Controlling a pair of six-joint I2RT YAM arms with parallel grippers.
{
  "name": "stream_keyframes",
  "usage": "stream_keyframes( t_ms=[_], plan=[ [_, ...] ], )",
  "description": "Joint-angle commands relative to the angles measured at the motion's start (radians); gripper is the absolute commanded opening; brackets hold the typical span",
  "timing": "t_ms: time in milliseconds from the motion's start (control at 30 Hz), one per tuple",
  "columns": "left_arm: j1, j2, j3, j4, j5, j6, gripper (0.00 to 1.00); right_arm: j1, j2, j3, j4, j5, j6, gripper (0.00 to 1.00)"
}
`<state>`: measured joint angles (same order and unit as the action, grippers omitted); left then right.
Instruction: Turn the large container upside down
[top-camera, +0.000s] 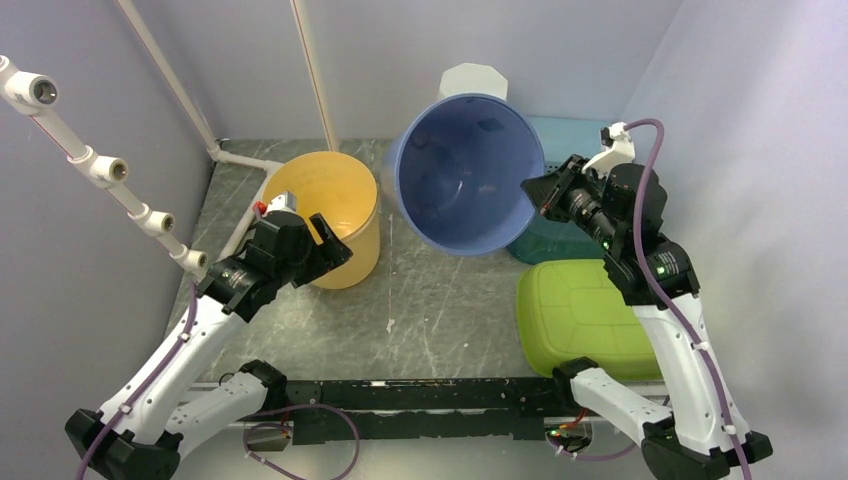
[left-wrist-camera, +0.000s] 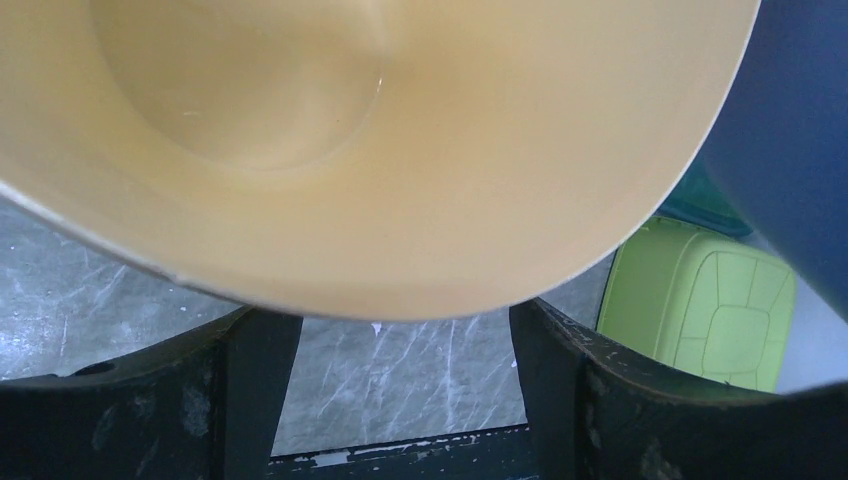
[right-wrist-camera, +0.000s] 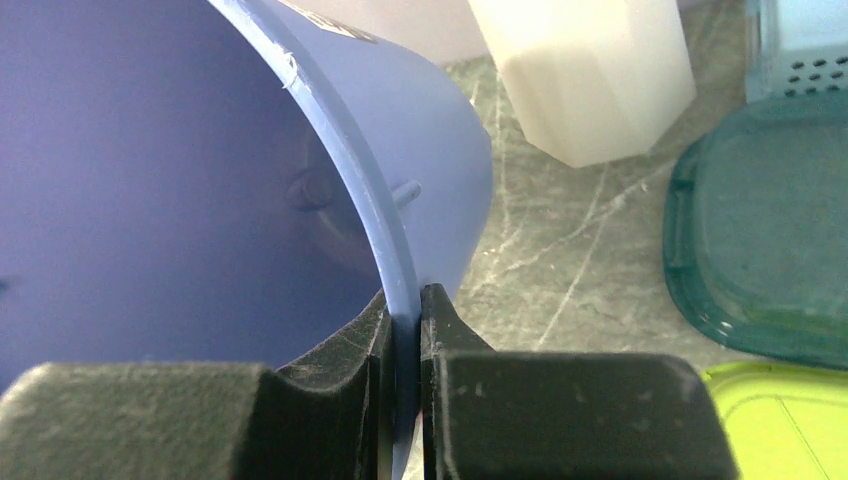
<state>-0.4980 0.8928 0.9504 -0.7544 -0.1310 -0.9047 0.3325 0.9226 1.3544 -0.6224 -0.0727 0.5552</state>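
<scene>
The large container is a blue bucket (top-camera: 460, 175), tipped so that its open mouth faces the camera in the top view. My right gripper (top-camera: 535, 195) is shut on the right side of its rim. In the right wrist view the thin blue rim (right-wrist-camera: 400, 270) runs between the two fingers of that gripper (right-wrist-camera: 403, 305), one inside the bucket and one outside. My left gripper (top-camera: 330, 240) is open at the near rim of a yellow bucket (top-camera: 325, 215). In the left wrist view its fingers stand wide apart under that yellow rim (left-wrist-camera: 400, 290), holding nothing.
A lime green tub (top-camera: 575, 315) lies upside down at the front right. A teal container (top-camera: 560, 240) sits behind it, beside the blue bucket. A white container (top-camera: 472, 80) stands at the back. White pipes (top-camera: 90, 160) cross the left wall.
</scene>
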Motion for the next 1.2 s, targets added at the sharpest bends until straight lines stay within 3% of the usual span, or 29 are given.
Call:
stream_keyframes(
  t_ms=[0, 467, 733, 1167],
  plan=[
    [0.004, -0.015, 0.043, 0.001, -0.020, -0.006, 0.80, 0.001, 0.010, 0.037, 0.065, 0.035, 0.040, 0.00],
    [0.004, -0.037, 0.021, 0.067, 0.047, 0.027, 0.80, 0.001, 0.089, -0.020, 0.046, -0.036, 0.046, 0.00],
    [0.004, -0.025, 0.026, 0.046, 0.043, 0.031, 0.82, 0.000, 0.217, 0.039, 0.042, -0.265, -0.001, 0.00],
    [0.004, -0.077, 0.016, 0.001, 0.010, 0.009, 0.85, 0.008, 0.396, 0.063, 0.120, -0.499, 0.046, 0.00]
  ],
)
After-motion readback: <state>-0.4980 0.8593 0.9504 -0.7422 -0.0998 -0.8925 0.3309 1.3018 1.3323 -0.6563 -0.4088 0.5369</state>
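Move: The right hand still pinches the blue container's rim; the container's middle hangs some 13 cm left and 12 cm below, level with it fore and aft. Its table spot lies about 22 cm left and 40 cm below. The yellow container is some 34 cm left, 4 cm farther out; the white container some 22 cm ahead, 8 cm left. From the left hand, that spot is some 11 cm right, 3 cm ahead and 21 cm below. Right hand lowers the rim about 12 cm, then also leftward towards the yellow container, tipping down some 25 degrees. ##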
